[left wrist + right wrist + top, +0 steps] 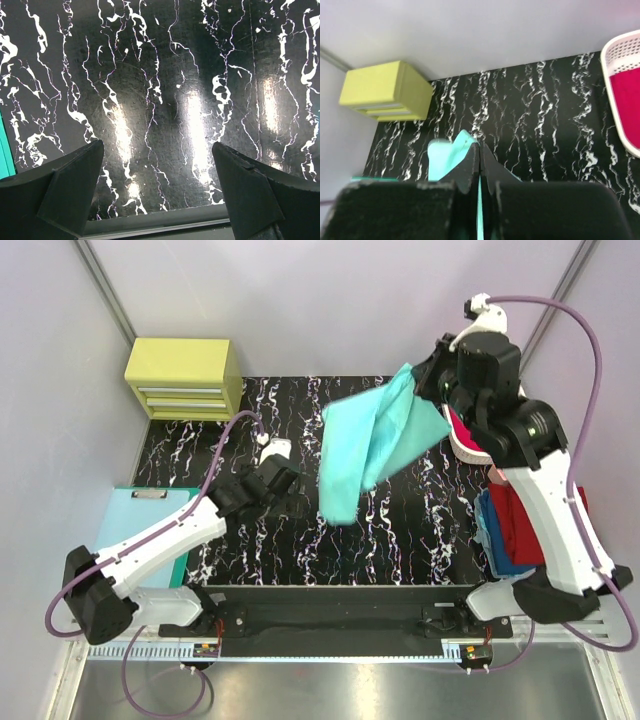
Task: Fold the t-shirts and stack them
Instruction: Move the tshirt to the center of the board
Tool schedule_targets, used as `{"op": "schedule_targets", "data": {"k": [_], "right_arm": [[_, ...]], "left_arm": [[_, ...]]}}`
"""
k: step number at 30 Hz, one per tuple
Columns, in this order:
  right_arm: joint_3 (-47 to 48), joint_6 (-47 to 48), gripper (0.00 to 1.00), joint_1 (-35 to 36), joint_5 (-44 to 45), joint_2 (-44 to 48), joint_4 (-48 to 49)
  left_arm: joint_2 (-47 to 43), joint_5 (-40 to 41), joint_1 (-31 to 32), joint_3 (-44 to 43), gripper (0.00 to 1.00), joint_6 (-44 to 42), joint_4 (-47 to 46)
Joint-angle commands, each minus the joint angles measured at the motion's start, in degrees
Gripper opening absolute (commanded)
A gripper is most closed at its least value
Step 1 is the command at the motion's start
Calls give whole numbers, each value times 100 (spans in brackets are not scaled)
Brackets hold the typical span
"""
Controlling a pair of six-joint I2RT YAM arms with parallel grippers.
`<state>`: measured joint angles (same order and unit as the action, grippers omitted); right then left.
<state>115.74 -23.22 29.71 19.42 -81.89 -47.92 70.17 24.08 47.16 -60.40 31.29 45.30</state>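
My right gripper [418, 375] is shut on the mint-teal t-shirt [365, 440] and holds it up in the air over the back middle of the black marbled table [300, 540]; the cloth hangs down to the left. In the right wrist view the fingers are pressed together [480, 150] with teal cloth [442, 157] between and beside them. A crimson t-shirt [465, 430] lies in the white lattice basket [470, 452]. Dark red [525, 520] and blue [492, 535] t-shirts lie stacked at the right edge. My left gripper [285, 475] is open and empty, low over bare table [160, 125].
A yellow drawer box [185, 378] stands at the back left. A pale blue clipboard [135, 515] lies at the left edge under my left arm. The basket's rim [612, 95] shows at the right of the right wrist view.
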Motion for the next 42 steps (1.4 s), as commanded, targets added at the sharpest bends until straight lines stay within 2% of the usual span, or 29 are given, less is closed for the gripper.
{"op": "schedule_targets", "data": {"k": [1,10,16,22,30,35,42], "right_arm": [[-472,-349,0,447,237,541,-577],[-3283,-903,0,579,71,1658,-675],[-4190,-921,0,588,44,1887,-657],[-4446,-939,0,588,141,2045,-657],[-4534,-930,0,588,141,1966,-605],[-4578,-991,0,579,9,1905,-552],[-4508,-921,0,588,-17,1922,-552]], "left_arm": [[-276,370,57,-25,96,193,-214],[110,221,223,-261,96,352,-424],[1103,325,863,-1148,96,202,-478],[1552,528,1436,-1589,96,88,-600],[1860,80,1928,-1590,95,-420,-1172],[1947,-421,2297,-1159,95,-869,-2164],[2334,-1141,2544,-1114,93,-1546,-3367]]}}
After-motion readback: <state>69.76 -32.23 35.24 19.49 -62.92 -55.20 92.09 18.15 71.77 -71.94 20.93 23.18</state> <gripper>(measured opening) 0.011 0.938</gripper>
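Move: The turquoise t-shirt hangs from the closed right fingers. Its middle is about 17 cm to the left hand's right, 4 cm ahead and 13 cm above; from the right hand it is some 17 cm below, 7 cm back and 9 cm left. The board's middle lies about 46 cm under the right hand, level with it fore and aft and 17 cm left; the basket is 22 cm ahead, 20 cm right and 43 cm down. Keep the t-shirt pinched in the right gripper and bring it down fast, about 23 cm, and 11 cm back, tipping the fingers some 30 degrees further down, then hold there. Sweep the open left gripper right along the near side of the board towards the hanging cloth, drawing back a little and turning clockwise, and keep it open beside the cloth. ##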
